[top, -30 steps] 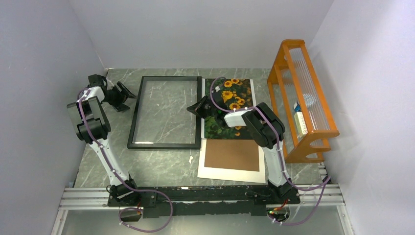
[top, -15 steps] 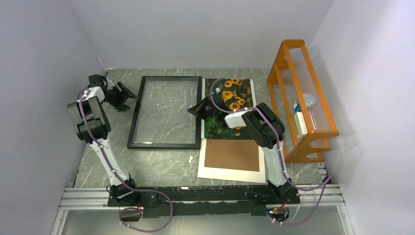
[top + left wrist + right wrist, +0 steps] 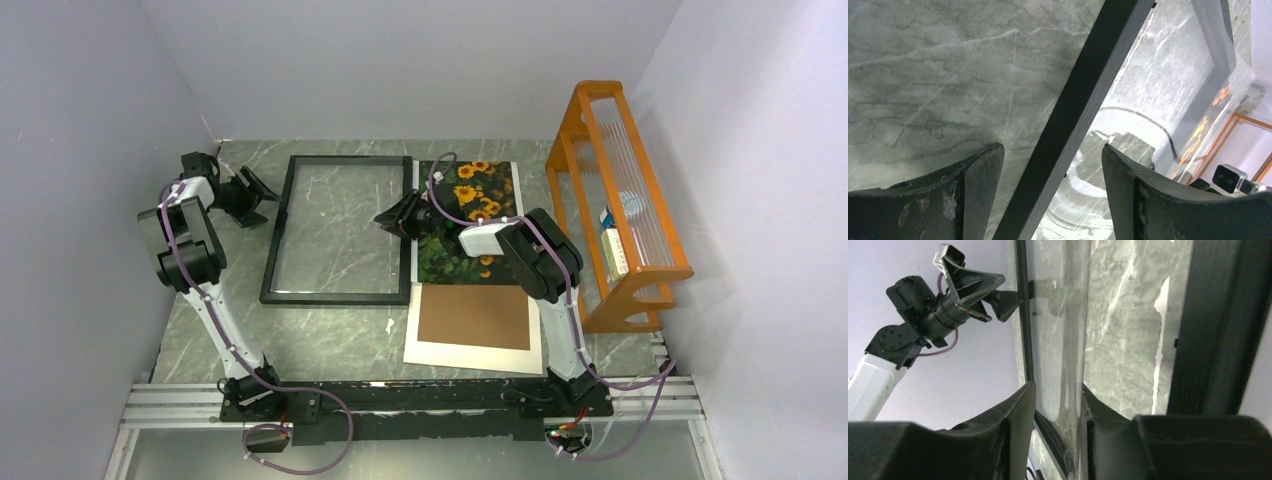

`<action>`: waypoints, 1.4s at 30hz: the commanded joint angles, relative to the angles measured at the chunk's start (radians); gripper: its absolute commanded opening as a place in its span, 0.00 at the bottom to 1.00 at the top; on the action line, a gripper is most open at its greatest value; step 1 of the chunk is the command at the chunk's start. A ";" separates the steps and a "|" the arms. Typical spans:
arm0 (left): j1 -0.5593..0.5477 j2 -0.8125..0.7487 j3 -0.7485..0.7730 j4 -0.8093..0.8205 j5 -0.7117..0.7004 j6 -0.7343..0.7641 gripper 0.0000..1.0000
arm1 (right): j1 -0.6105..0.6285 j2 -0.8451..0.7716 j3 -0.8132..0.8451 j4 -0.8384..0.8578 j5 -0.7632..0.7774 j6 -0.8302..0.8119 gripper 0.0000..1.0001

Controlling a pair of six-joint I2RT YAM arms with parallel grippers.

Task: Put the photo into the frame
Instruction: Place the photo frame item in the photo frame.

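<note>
The black frame (image 3: pixel 335 296) lies flat left of centre, marble showing through its glass. The sunflower photo (image 3: pixel 485 200) lies flat against its right side. My right gripper (image 3: pixel 386 217) hovers over the frame's right bar, by the photo's left edge. In the right wrist view its jaws (image 3: pixel 1058 410) stand a little apart, open, with glass and the black bar (image 3: pixel 1218 325) between them. My left gripper (image 3: pixel 268 200) is wide open at the frame's left bar (image 3: pixel 1073 115), which runs between its fingers (image 3: pixel 1053 165). Whether they touch it I cannot tell.
A brown backing board (image 3: pixel 473 315) rests on a white mat sheet (image 3: pixel 470 355) just in front of the photo. An orange wooden rack (image 3: pixel 620 200) stands along the right wall. Grey walls close in on the left, back and right.
My right gripper has shifted slightly left over the frame's right bar, and its jaws have parted. The photo, the frame and the left arm have not moved.
</note>
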 commanded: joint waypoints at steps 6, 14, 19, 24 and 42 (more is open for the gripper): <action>-0.009 0.049 0.010 -0.014 -0.016 0.040 0.78 | -0.012 0.038 0.092 0.032 -0.104 -0.050 0.31; -0.010 0.049 0.009 -0.015 -0.017 0.041 0.78 | -0.017 0.059 0.072 0.108 -0.146 -0.008 0.04; -0.010 0.045 0.003 -0.008 -0.023 0.035 0.78 | -0.017 0.060 0.067 0.111 -0.150 0.009 0.02; -0.014 0.054 0.016 -0.015 -0.031 0.036 0.78 | -0.017 0.056 0.051 0.097 -0.161 -0.026 0.00; -0.034 0.072 0.040 -0.026 -0.050 0.044 0.78 | -0.046 0.074 0.019 0.191 -0.250 -0.051 0.00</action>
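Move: The clear sheet lies mostly to the right hand's left, its right edge at the fingers and its middle about 12 cm left, 1 back and 3 below. The frame's middle is some 9 cm left, 2 back and 6 below. The photo's middle is about 20 cm right, level fore and aft, 7 below. From the left hand the sheet's middle is roughly 15 cm right and 5 back. Right hand shifts about 1 cm left, shuts its fingertips on the clear sheet's edge, then eases back right. ##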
